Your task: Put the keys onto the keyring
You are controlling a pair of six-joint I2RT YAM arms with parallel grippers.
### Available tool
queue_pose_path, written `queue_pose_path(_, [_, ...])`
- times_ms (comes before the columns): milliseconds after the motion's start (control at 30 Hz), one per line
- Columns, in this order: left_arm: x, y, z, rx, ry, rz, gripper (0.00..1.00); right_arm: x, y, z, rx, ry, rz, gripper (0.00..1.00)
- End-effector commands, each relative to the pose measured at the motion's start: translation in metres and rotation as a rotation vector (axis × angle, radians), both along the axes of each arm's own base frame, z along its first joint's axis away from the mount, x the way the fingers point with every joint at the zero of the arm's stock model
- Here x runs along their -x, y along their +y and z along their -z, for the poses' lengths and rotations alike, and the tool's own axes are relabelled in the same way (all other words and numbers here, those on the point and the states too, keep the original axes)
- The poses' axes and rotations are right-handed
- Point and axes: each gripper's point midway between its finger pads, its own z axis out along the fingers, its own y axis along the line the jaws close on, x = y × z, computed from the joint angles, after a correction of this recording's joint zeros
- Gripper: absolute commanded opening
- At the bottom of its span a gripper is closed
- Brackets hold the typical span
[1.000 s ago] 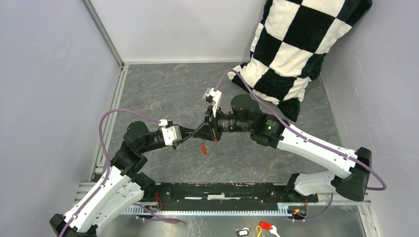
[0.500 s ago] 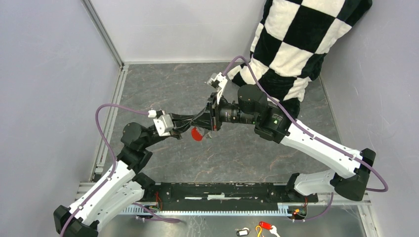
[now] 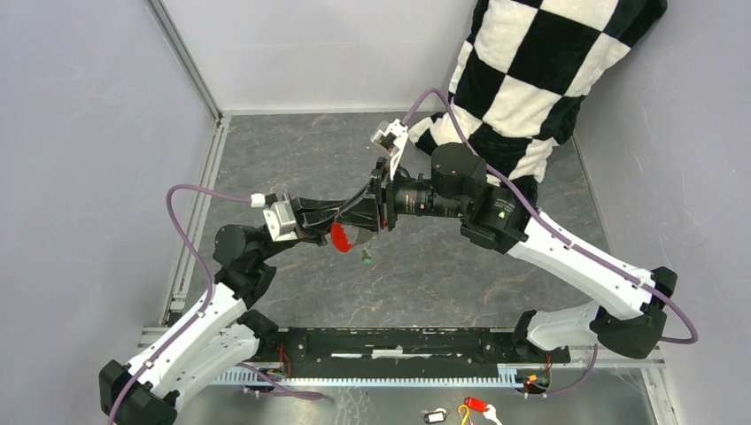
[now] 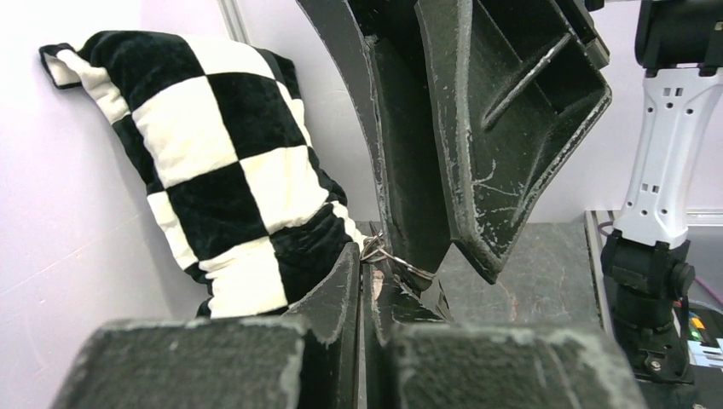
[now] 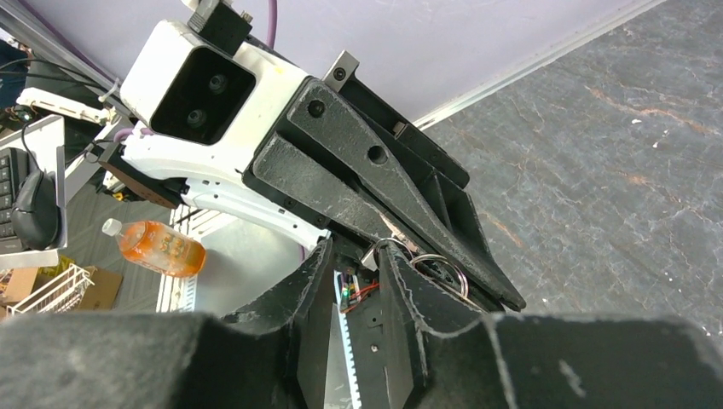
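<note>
Above the table's middle the two grippers meet tip to tip. My left gripper (image 3: 356,212) (image 4: 362,260) is shut on the keyring (image 4: 390,258), whose thin silvery loops stick out past its tips. In the right wrist view the keyring (image 5: 441,269) lies against the left fingers (image 5: 384,192). My right gripper (image 3: 363,225) (image 5: 354,249) stands open beside those loops, with a gap between its jaws. A red key (image 3: 339,237) hangs under the left gripper. A small green key (image 3: 365,257) shows just below; I cannot tell whether it hangs or lies on the table. The dark metal key shows just right of the red one.
A black-and-white checkered cushion (image 3: 522,80) leans in the back right corner. Walls close the left, back and right sides. A black rail (image 3: 398,341) runs along the near edge. In front of it lie a red tag with a yellow loop (image 3: 476,405) and a small black-framed white tag (image 3: 434,415).
Both grippers rose toward the back and shifted slightly left. The red key swung left under the left gripper. My right jaws have spread apart; the left stayed shut.
</note>
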Motion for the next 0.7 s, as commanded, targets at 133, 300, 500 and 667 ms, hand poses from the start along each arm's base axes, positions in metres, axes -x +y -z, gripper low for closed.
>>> queue_pose_path(133, [0.024,-0.001,-0.005,0.024,0.043,0.096,0.02,0.01,0.005,-0.018,-0.006,-0.027,-0.053,0.33])
queue_pose_path(300, [0.028,0.001,0.0,0.028,0.081,0.108,0.02,0.009,0.001,-0.022,-0.001,-0.026,-0.053,0.35])
queue_pose_path(500, [0.028,0.002,0.0,0.038,0.089,0.1,0.02,0.006,-0.001,-0.02,0.031,-0.021,-0.045,0.43])
queue_pose_path(667, [0.025,0.005,-0.001,0.05,0.094,0.075,0.02,0.001,-0.004,-0.013,0.082,-0.013,-0.021,0.98])
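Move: The keyring is pinched in my left fingertips, its loop about 1 cm to the right of that hand point. From my right hand, whose fingers are already part open around it, the ring is some 2 cm ahead and 1 cm lower. Below the ring hang a red piece, about 2 cm back, 1 cm left and 5 cm below my left hand point, and a green piece some 4 cm back, 3 cm right and 8 cm down. I spread my right fingers at the keyring, slowly at first and then with a quick jump to about twice their starting gap, while that hand eases back only 1 cm. My left hand keeps its pinch on the ring and draws it back about 1.5 cm, then down about 1 cm, tipping slightly downward. ##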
